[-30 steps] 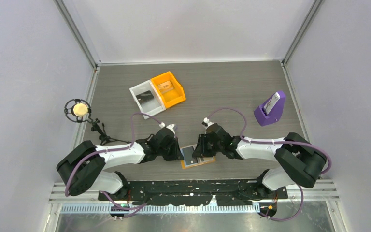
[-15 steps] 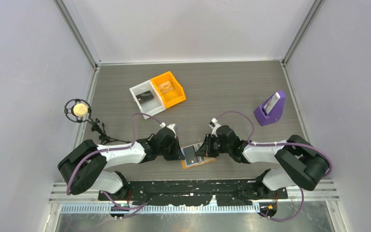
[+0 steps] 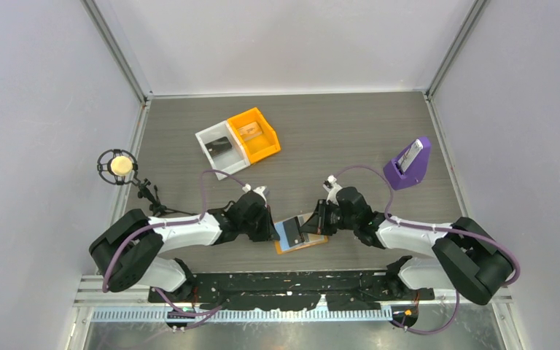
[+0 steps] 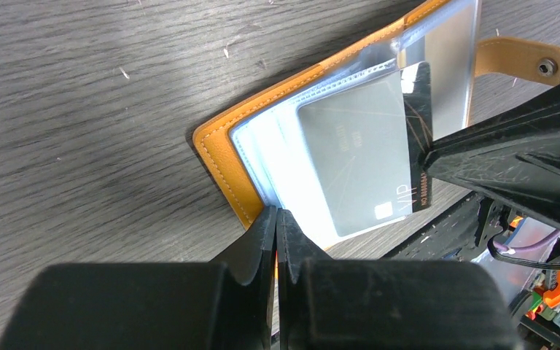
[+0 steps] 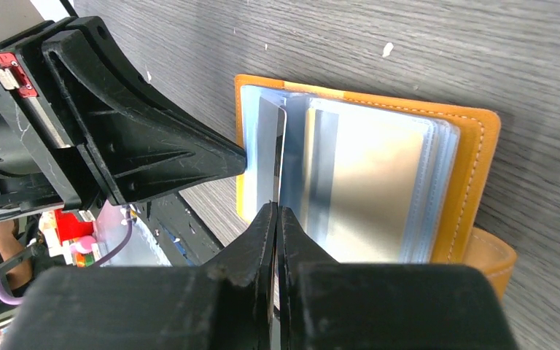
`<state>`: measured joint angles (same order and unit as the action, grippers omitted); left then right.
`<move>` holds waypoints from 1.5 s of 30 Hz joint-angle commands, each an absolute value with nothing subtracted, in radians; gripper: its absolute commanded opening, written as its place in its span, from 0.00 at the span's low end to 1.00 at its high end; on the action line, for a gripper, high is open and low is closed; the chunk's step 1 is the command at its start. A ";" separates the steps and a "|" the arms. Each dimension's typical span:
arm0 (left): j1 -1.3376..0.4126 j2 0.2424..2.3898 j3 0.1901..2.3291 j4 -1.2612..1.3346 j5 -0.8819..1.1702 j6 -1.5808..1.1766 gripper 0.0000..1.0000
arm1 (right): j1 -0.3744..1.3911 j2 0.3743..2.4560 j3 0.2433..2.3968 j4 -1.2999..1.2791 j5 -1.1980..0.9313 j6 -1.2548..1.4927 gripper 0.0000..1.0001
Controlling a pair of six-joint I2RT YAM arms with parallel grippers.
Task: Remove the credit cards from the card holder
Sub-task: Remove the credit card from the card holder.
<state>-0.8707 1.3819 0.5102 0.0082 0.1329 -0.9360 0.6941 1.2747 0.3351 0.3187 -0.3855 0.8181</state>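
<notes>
The orange card holder [image 3: 300, 246] lies open near the table's front edge, between my two grippers. Its clear pocket sleeves [image 4: 277, 146] fan out over the orange cover [image 4: 222, 157]. My left gripper [image 4: 276, 213] is shut on the holder's near edge, pinning it; orange shows between the fingers. A grey credit card [image 4: 357, 160] with a black "VIP" strip sticks partway out of a sleeve. My right gripper [image 5: 277, 208] is shut on that card's edge [image 5: 270, 138], opposite the left gripper's fingers [image 5: 153, 153]. From above, the left gripper [image 3: 271, 232] and right gripper [image 3: 313, 226] face each other.
An orange bin [image 3: 255, 135] and a white bin [image 3: 220, 148] stand side by side at the back left. A purple wedge stand [image 3: 408, 165] with a card in it sits at the right. A small tripod with a round head [image 3: 120, 165] stands at the left edge.
My right gripper has closed on the card and moved back to the right, drawing the card partway out. The left gripper has stayed shut on the holder.
</notes>
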 commanded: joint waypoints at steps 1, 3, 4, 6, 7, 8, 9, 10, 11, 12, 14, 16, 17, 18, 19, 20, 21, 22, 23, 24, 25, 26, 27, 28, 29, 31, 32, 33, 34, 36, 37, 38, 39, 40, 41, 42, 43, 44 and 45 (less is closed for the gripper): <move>-0.876 1.405 0.508 -0.074 0.088 -0.913 0.03 | 0.666 1.211 0.333 0.276 -0.400 0.781 0.05; -0.876 1.399 0.509 -0.079 0.094 -0.911 0.03 | 0.654 1.189 0.328 0.251 -0.400 0.771 0.05; -0.876 1.395 0.510 -0.082 0.100 -0.910 0.03 | 0.651 1.172 0.328 0.236 -0.402 0.770 0.05; -0.876 1.379 0.511 -0.084 0.109 -0.911 0.04 | 0.637 1.145 0.323 0.215 -0.405 0.769 0.05; -0.876 1.370 0.514 -0.085 0.115 -0.911 0.05 | 0.632 1.135 0.322 0.206 -0.408 0.765 0.05; -0.876 1.361 0.517 -0.088 0.122 -0.911 0.06 | 0.623 1.111 0.325 0.185 -0.409 0.765 0.05; -0.876 1.346 0.522 -0.092 0.132 -0.911 0.07 | 0.622 1.100 0.327 0.173 -0.409 0.761 0.05; -0.877 1.334 0.528 -0.098 0.141 -0.912 0.08 | 0.617 1.073 0.332 0.148 -0.408 0.760 0.05; -0.876 1.318 0.537 -0.109 0.154 -0.913 0.09 | 0.616 1.058 0.335 0.137 -0.405 0.762 0.05; -0.877 1.299 0.549 -0.120 0.169 -0.912 0.11 | 0.614 1.031 0.339 0.117 -0.404 0.764 0.05; -0.877 1.255 0.572 -0.138 0.196 -0.911 0.15 | 0.614 0.986 0.350 0.085 -0.401 0.771 0.05; -0.877 1.207 0.600 -0.159 0.211 -0.911 0.20 | 0.612 0.944 0.366 0.043 -0.385 0.774 0.05; -0.877 1.173 0.614 -0.169 0.217 -0.910 0.22 | 0.611 0.918 0.370 0.032 -0.374 0.773 0.05; -0.877 1.153 0.624 -0.176 0.222 -0.909 0.24 | 0.612 0.907 0.373 0.024 -0.369 0.774 0.05; -0.877 1.131 0.633 -0.178 0.229 -0.908 0.27 | 0.612 0.888 0.374 0.023 -0.360 0.774 0.05; -0.876 1.112 0.639 -0.176 0.234 -0.909 0.30 | 0.612 0.881 0.375 0.024 -0.356 0.779 0.05; -0.876 1.094 0.644 -0.170 0.241 -0.912 0.33 | 0.612 0.868 0.376 0.027 -0.358 0.784 0.05; -0.876 1.079 0.647 -0.160 0.249 -0.914 0.35 | 0.612 0.862 0.373 0.049 -0.364 0.801 0.05; -0.877 1.064 0.649 -0.152 0.254 -0.916 0.38 | 0.612 0.847 0.371 0.085 -0.383 0.812 0.05; -0.876 1.051 0.652 -0.147 0.256 -0.917 0.40 | 0.612 0.837 0.364 0.106 -0.392 0.842 0.05; -0.877 1.039 0.653 -0.141 0.256 -0.916 0.42 | 0.612 0.814 0.358 0.152 -0.409 0.860 0.05; -0.876 1.029 0.655 -0.131 0.256 -0.914 0.44 | 0.612 0.799 0.345 0.177 -0.416 0.895 0.05; -0.876 1.019 0.657 -0.125 0.256 -0.912 0.45 | 0.612 0.767 0.338 0.219 -0.418 0.909 0.05; -0.876 1.012 0.660 -0.120 0.255 -0.910 0.47 | 0.612 0.736 0.327 0.238 -0.419 0.938 0.05; -0.876 1.002 0.664 -0.116 0.255 -0.909 0.47 | 0.612 0.719 0.322 0.263 -0.417 0.947 0.05; -0.877 0.991 0.667 -0.103 0.259 -0.911 0.49 | 0.611 0.673 0.316 0.279 -0.409 0.973 0.05; -0.876 0.987 0.666 -0.092 0.263 -0.915 0.50 | 0.612 0.646 0.314 0.290 -0.404 0.976 0.05; -0.876 0.984 0.664 -0.079 0.269 -0.921 0.50 | 0.612 0.633 0.307 0.298 -0.399 0.988 0.05; -0.876 0.981 0.659 -0.054 0.279 -0.927 0.51 | 0.612 0.613 0.305 0.317 -0.398 0.994 0.05; -0.876 0.977 0.644 0.006 0.303 -0.950 0.52 | 0.612 0.594 0.291 0.347 -0.397 1.010 0.05; -0.876 0.976 0.637 0.045 0.317 -0.964 0.53 | 0.612 0.591 0.286 0.354 -0.400 1.016 0.05; -0.876 0.978 0.629 0.088 0.334 -0.976 0.53 | 0.612 0.590 0.285 0.359 -0.402 1.017 0.05; -0.876 0.981 0.620 0.123 0.348 -0.988 0.54 | 0.612 0.592 0.285 0.361 -0.407 1.019 0.05; -0.876 0.986 0.616 0.155 0.360 -0.999 0.54 | 0.612 0.595 0.284 0.364 -0.410 1.020 0.05; -0.876 0.991 0.609 0.183 0.368 -1.010 0.54 | 0.612 0.597 0.282 0.367 -0.415 1.021 0.05; -0.876 0.993 0.601 0.213 0.372 -1.022 0.54 | 0.612 0.599 0.280 0.375 -0.417 1.019 0.05; -0.876 0.995 0.589 0.243 0.373 -1.032 0.54 | 0.612 0.603 0.275 0.380 -0.419 1.017 0.05; -0.876 0.996 0.575 0.280 0.370 -1.043 0.54 | 0.612 0.606 0.267 0.392 -0.420 1.018 0.05; -0.876 0.998 0.563 0.312 0.368 -1.053 0.52 | 0.612 0.614 0.264 0.399 -0.425 1.018 0.05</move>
<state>-0.8715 1.0008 0.6033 0.1032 0.3302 -0.9962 0.6151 0.6041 0.2821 0.3157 -0.4061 1.0042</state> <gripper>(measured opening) 0.537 0.074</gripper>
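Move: Just left of the right fingertips, which already pinch its edge, the dark card has its middle about 3 cm left, 1 cm ahead and 1 cm below that hand. From it the open card holder is centred straight beneath, 2 cm down, and the tan striped card lies 3 cm right, 1 cm ahead, 3 cm down. For the left hand, shut on the holder's left edge, the dark card is about 5 cm right, 2 cm ahead and 1 cm above. Keeping its pinch, the right hand draws the dark card a couple of centimetres to the right, then lifts it steeply about 17 cm off the holder while the wrist tips up some 30 degrees. The left hand comes free of the holder's edge and rises about as far, easing a little right, its fingers opening roughly halfway and swinging up from pointing down to face the raised card. ##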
